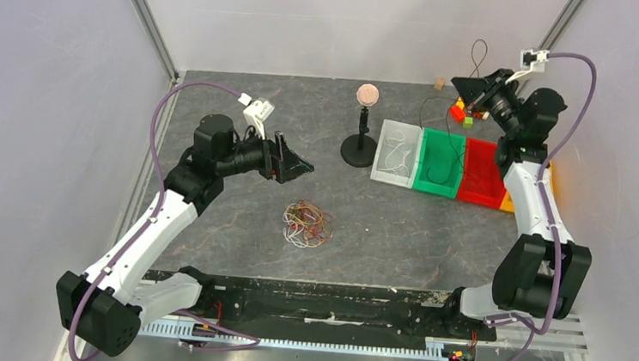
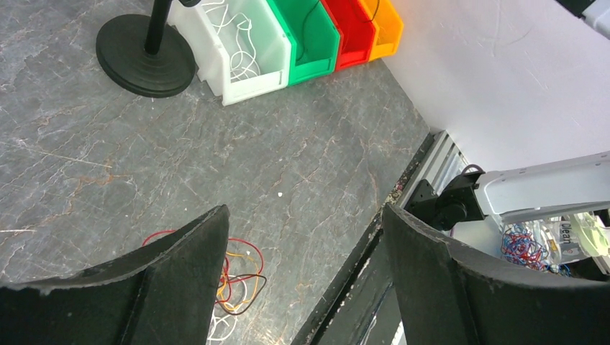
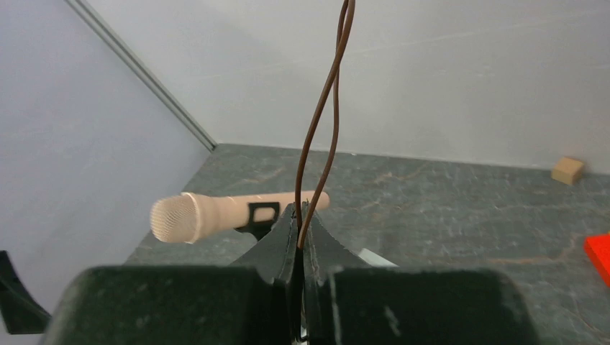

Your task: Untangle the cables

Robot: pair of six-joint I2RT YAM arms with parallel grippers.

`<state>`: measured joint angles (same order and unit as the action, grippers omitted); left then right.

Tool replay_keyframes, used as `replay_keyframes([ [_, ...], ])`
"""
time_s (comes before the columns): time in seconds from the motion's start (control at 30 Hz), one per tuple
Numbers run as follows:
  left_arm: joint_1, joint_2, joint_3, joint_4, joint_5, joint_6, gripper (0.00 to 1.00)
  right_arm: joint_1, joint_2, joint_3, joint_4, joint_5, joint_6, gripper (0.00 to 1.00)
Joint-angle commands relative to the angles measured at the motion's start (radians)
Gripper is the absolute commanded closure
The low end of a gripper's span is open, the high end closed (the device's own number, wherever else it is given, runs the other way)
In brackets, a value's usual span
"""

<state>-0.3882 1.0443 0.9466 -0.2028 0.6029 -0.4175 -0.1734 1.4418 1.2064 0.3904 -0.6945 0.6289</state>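
The cables (image 1: pixel 307 224) lie in a small tangle of red, orange, white and dark loops on the grey table, in front of the arms' bases. My left gripper (image 1: pixel 300 169) hovers above and behind the tangle, open, with nothing between its fingers. In the left wrist view the cables (image 2: pixel 241 273) show partly behind the left finger of that open gripper (image 2: pixel 306 215). My right gripper (image 1: pixel 465 87) is raised at the back right, shut on one thin brown cable (image 1: pixel 478 55) that loops upward. The right wrist view shows the gripper (image 3: pixel 300 215) pinching that twisted cable (image 3: pixel 324 122).
A microphone (image 1: pixel 366 94) stands on a black round base (image 1: pixel 358 152) at mid-back. Beside it sit a white bin (image 1: pixel 396 152) with white wires, a green bin (image 1: pixel 440 162) with a dark wire, and a red bin (image 1: pixel 482 172). A wooden block (image 1: pixel 438 84) lies near the back wall.
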Motion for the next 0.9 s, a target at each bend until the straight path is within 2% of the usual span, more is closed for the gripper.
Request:
replay_keyframes([
  [0.0,0.003,-0.018,-0.012,0.041,-0.008,0.0,0.16,-0.022,-0.012,-0.084,0.096,0.063,-0.131,1.0],
  [0.2,0.003,-0.009,-0.014,0.049,-0.001,-0.004,0.16,-0.017,0.025,-0.158,0.184,0.127,-0.095,1.0],
  [0.4,0.003,-0.005,-0.02,0.061,-0.008,-0.015,0.16,0.078,0.054,-0.156,0.328,0.313,-0.02,1.0],
  [0.6,0.003,-0.015,-0.013,0.054,-0.012,-0.007,0.15,0.168,0.06,-0.159,0.36,0.346,0.09,1.0],
  [0.87,0.005,-0.022,-0.014,0.049,-0.007,0.0,0.15,0.149,0.08,-0.304,0.41,0.378,0.185,1.0],
])
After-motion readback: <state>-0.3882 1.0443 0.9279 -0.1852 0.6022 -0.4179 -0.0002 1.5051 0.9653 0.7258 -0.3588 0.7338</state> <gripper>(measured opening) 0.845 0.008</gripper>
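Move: The green bin lies about 34 cm below the right hand, some 5 cm ahead and 5 cm to its right. The white bin is about 9 cm ahead and 9 cm left of this hand, at similar depth; the red bin is level with it and roughly 19 cm right. The microphone stands about 12 cm ahead and 21 cm left, 24 cm lower. From the left hand, the green bin is about 30 cm ahead, 42 cm right and 25 cm down. Still pinching the brown cable in shut fingers, the right hand lowers it towards the green bin: about 7 cm down at first with a small drift to the right, then a swing of some 6 cm left while rising slightly, and a last short dip. It eases a little forward and rolls its left side up some 10 degrees. ##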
